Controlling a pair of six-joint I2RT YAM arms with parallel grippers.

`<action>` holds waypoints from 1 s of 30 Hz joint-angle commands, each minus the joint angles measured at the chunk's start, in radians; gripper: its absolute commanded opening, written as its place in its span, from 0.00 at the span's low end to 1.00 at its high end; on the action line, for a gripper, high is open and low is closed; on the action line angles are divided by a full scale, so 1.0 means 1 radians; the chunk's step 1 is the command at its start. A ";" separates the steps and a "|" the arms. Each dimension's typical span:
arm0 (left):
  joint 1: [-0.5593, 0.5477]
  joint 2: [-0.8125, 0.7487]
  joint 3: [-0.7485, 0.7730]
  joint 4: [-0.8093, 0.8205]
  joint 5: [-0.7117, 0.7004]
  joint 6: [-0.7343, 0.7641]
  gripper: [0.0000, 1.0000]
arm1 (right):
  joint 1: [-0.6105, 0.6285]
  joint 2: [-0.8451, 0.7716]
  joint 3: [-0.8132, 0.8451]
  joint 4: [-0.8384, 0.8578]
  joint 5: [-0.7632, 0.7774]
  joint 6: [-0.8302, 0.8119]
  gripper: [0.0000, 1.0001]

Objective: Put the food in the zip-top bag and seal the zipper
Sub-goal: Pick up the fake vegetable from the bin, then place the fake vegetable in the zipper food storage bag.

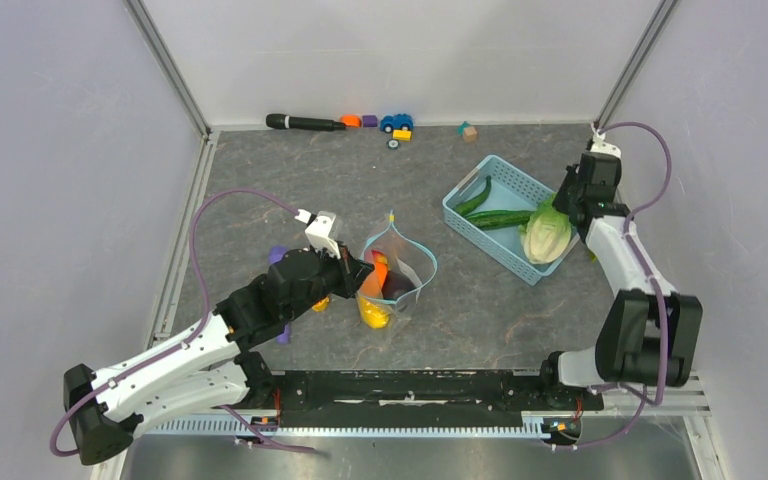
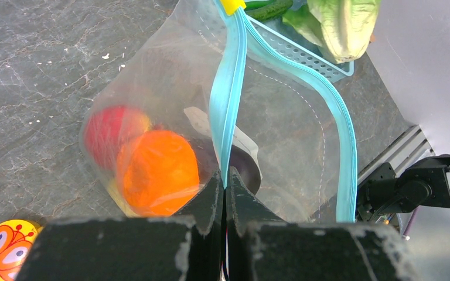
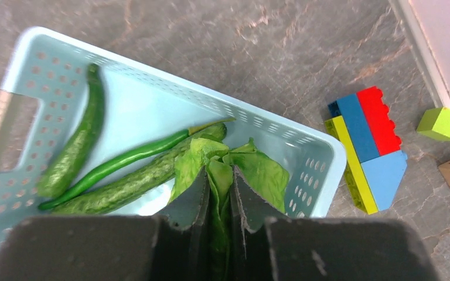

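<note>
The clear zip-top bag [image 1: 392,280] stands open in the middle of the table. My left gripper [image 2: 225,178] is shut on its teal zipper [image 2: 225,105] and holds that edge up. Inside the bag lie an orange [image 2: 158,170], a red round fruit [image 2: 108,132], a dark eggplant [image 2: 243,167] and a yellow mango [image 1: 373,313]. At the back right, my right gripper [image 3: 219,172] is shut on the leaves of the green lettuce [image 3: 258,172], which rests at the near end of the basket [image 3: 152,76]. Two cucumbers and a long green chili pepper lie beside it.
The light-blue lattice basket [image 1: 488,160] sits at an angle at the right. Stacked toy blocks [image 3: 366,146] and a green cube [image 3: 442,123] lie beside it near the wall. A black stick [image 1: 305,123] and a toy car [image 1: 396,122] lie along the back edge. A butterfly toy [image 2: 9,246] lies under the left arm.
</note>
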State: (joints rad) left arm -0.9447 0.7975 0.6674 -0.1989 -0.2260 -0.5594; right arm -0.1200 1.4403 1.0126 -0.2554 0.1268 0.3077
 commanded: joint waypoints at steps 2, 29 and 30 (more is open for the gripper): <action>-0.003 -0.012 0.011 0.044 0.007 0.000 0.02 | 0.002 -0.154 -0.094 0.210 -0.063 -0.037 0.01; -0.003 0.006 0.012 0.052 0.016 -0.009 0.02 | 0.502 -0.688 -0.383 0.739 -0.088 -0.044 0.00; -0.003 0.007 0.013 0.050 0.018 -0.009 0.02 | 0.531 -0.676 -0.374 0.741 -0.109 -0.040 0.00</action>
State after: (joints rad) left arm -0.9447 0.7994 0.6674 -0.1982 -0.2222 -0.5598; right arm 0.3069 0.7597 0.6056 0.4004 0.0444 0.2436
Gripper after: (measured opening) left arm 0.034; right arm 0.159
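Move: The right hand already pinches the lettuce by its leaves. The open mouth of the zip-top bag lies about 37 cm to its left, 14 cm back and some 5 cm above. The bin's middle is roughly 11 cm left, 3 cm back and 11 cm below; in it the upright cucumber lies about 20 cm left and 2 cm ahead. From the left hand, the bag mouth is around 3 cm ahead, 6 cm right and level. Keeping its pinch on the leafy end of the lettuce, the right hand hoists it about 20 cm, then swings ever faster left towards the bag, some 16 cm in all, drawing back about 8 cm late on. The wrist tips its fingers up by over 50 degrees and turns counter-clockwise. The left hand stays still, holding the bag's rim. ##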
